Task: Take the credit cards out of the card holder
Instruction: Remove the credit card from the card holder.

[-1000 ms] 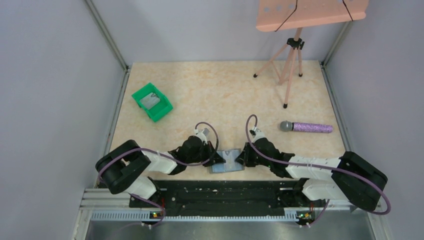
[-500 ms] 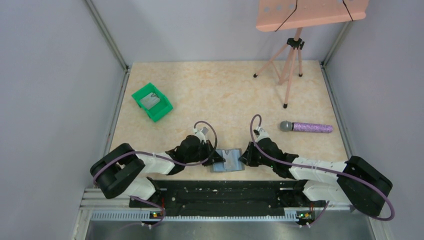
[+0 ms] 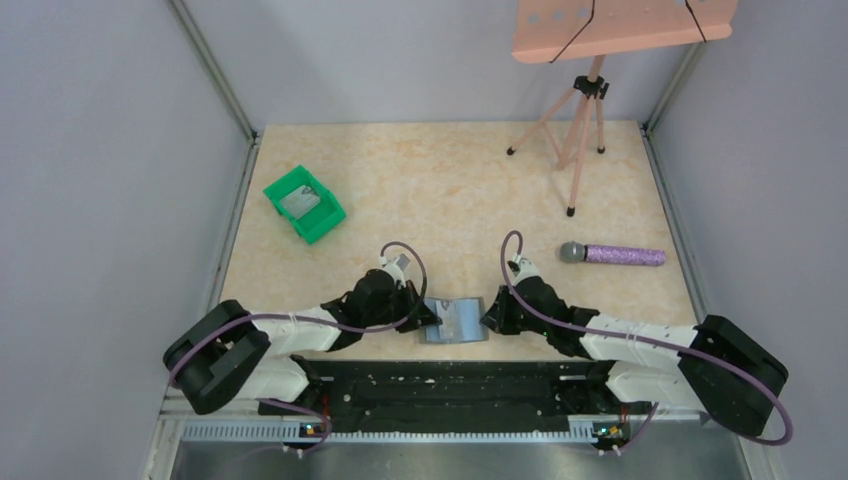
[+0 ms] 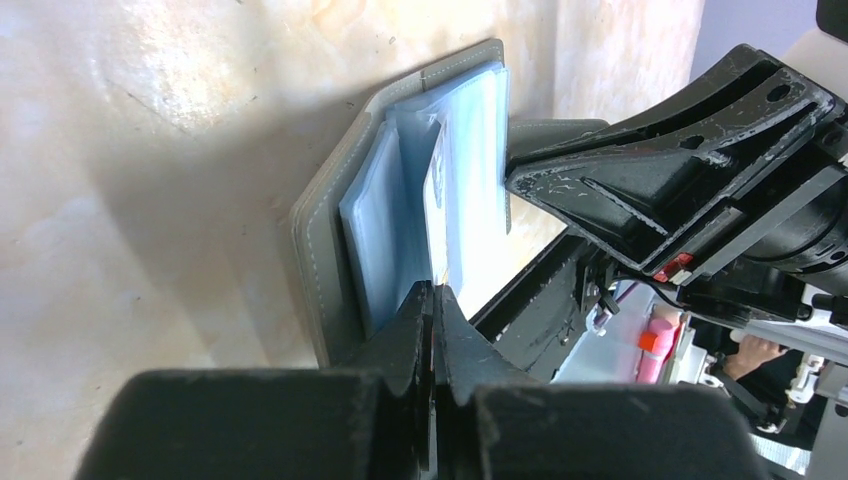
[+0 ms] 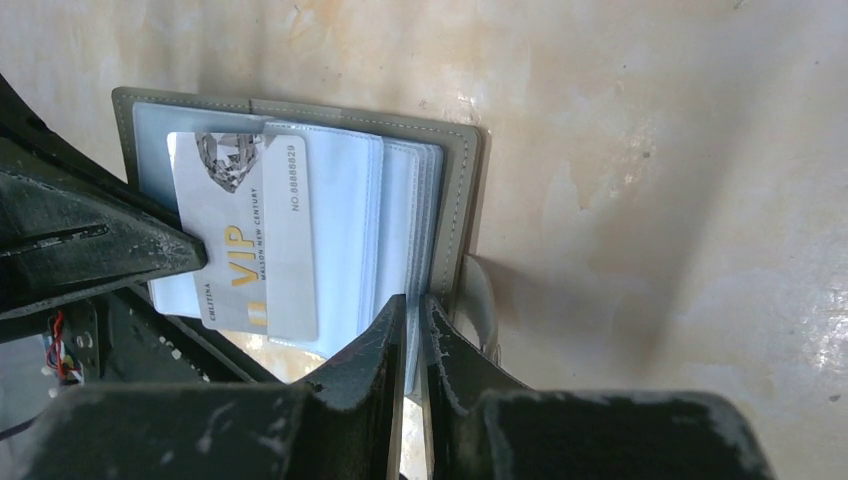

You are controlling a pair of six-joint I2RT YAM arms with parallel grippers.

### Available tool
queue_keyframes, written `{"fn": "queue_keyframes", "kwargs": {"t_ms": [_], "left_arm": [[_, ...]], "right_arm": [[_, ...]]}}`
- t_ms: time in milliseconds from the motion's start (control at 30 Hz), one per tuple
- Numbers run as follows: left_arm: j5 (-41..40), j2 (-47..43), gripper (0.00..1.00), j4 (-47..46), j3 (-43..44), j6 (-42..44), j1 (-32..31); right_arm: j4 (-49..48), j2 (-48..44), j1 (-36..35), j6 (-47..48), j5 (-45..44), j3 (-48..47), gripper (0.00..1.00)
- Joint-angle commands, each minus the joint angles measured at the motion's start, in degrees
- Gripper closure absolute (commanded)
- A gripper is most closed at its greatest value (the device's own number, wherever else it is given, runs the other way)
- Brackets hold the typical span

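Note:
The grey card holder (image 3: 455,320) lies open between my two grippers near the table's front edge. In the right wrist view its grey cover (image 5: 460,200) holds pale blue sleeves, and a white VIP credit card (image 5: 245,240) sticks partway out of a sleeve toward the left. My left gripper (image 4: 437,292) is shut on that card's thin edge (image 4: 436,200), beside the holder's grey cover (image 4: 320,230). My right gripper (image 5: 414,300) is shut on the holder's sleeves at their right edge. From above, the left gripper (image 3: 428,318) and right gripper (image 3: 488,318) flank the holder.
A green bin (image 3: 304,203) with a grey flat thing inside sits at the back left. A purple microphone (image 3: 612,254) lies to the right. A pink tripod stand (image 3: 580,130) stands at the back right. The black base rail (image 3: 450,385) runs just in front of the holder's near side.
The left arm has drawn back to the left while its gripper stays at the holder. The holder still lies open between the grippers.

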State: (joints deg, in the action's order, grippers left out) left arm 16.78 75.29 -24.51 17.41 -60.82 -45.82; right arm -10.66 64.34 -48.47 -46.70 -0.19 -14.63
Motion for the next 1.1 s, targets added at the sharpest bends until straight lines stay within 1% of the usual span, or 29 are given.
{"fn": "queue_keyframes", "kwargs": {"t_ms": [0,300,400,567,667,800,900,1000,1067], "left_arm": [[-2.2,-3.7,1.00,4.5,0.4,3.8,0.9],[-2.8,-7.5,1.00,9.1,1.6,6.1,1.3],[-3.0,-8.7,1.00,10.8,1.8,7.2,1.7],[-1.4,-10.1,1.00,12.3,2.0,9.5,2.8],[0.0,-10.9,1.00,13.6,2.9,11.4,2.9],[1.7,-11.8,1.00,17.8,5.1,14.7,3.0],[1.9,-12.4,1.00,19.4,5.7,15.9,3.0],[2.3,-12.9,1.00,20.2,6.0,16.8,3.2],[2.9,-13.2,1.00,20.4,6.1,17.4,3.3]], "right_arm": [[0.2,-1.7,0.7,3.0,1.2,-2.1,0.90],[3.1,-4.2,0.8,5.5,3.4,-5.3,0.89],[3.4,-5.3,0.8,7.4,5.5,-6.7,0.87],[1.9,-5.4,1.7,12.2,11.9,-9.3,0.79],[1.3,-3.6,4.7,15.0,18.6,-11.3,0.73],[0.3,-0.8,9.2,18.1,27.2,-13.0,0.62],[-0.1,2.1,11.2,20.2,33.8,-14.9,0.55],[1.3,7.0,11.4,23.3,37.6,-18.1,0.48],[1.2,9.5,11.4,24.7,39.6,-19.5,0.46]]}}
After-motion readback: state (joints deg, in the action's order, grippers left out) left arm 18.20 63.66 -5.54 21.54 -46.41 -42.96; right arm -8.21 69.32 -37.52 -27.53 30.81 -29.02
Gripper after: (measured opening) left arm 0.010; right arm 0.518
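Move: The left hand already pinches the credit card by its left side; the card's middle lies about 2 cm to its right and some 1 cm below, its right part still under the clear sleeve. The open card holder's middle is around 4 cm right of that hand, 3 cm below. From the right hand, which grips the page stack at the holder's right edge, the card is about 9 cm left, 1 cm up, the holder's middle about 7 cm left, 1 cm down, both level fore and aft. The left hand keeps its pinch on the card and draws it left out of the clear sleeve by about 2.5 cm, rising roughly 2 cm, most of that late, and tilting around 10 degrees. The right hand at first stays at the page stack on the holder's right edge while the card is being drawn, then lets go and lifts quickly about 8 cm, drifting some 4 cm left over the holder towards the card as it swings about 25 degrees counter-clockwise and its fingers spread to roughly half open. ##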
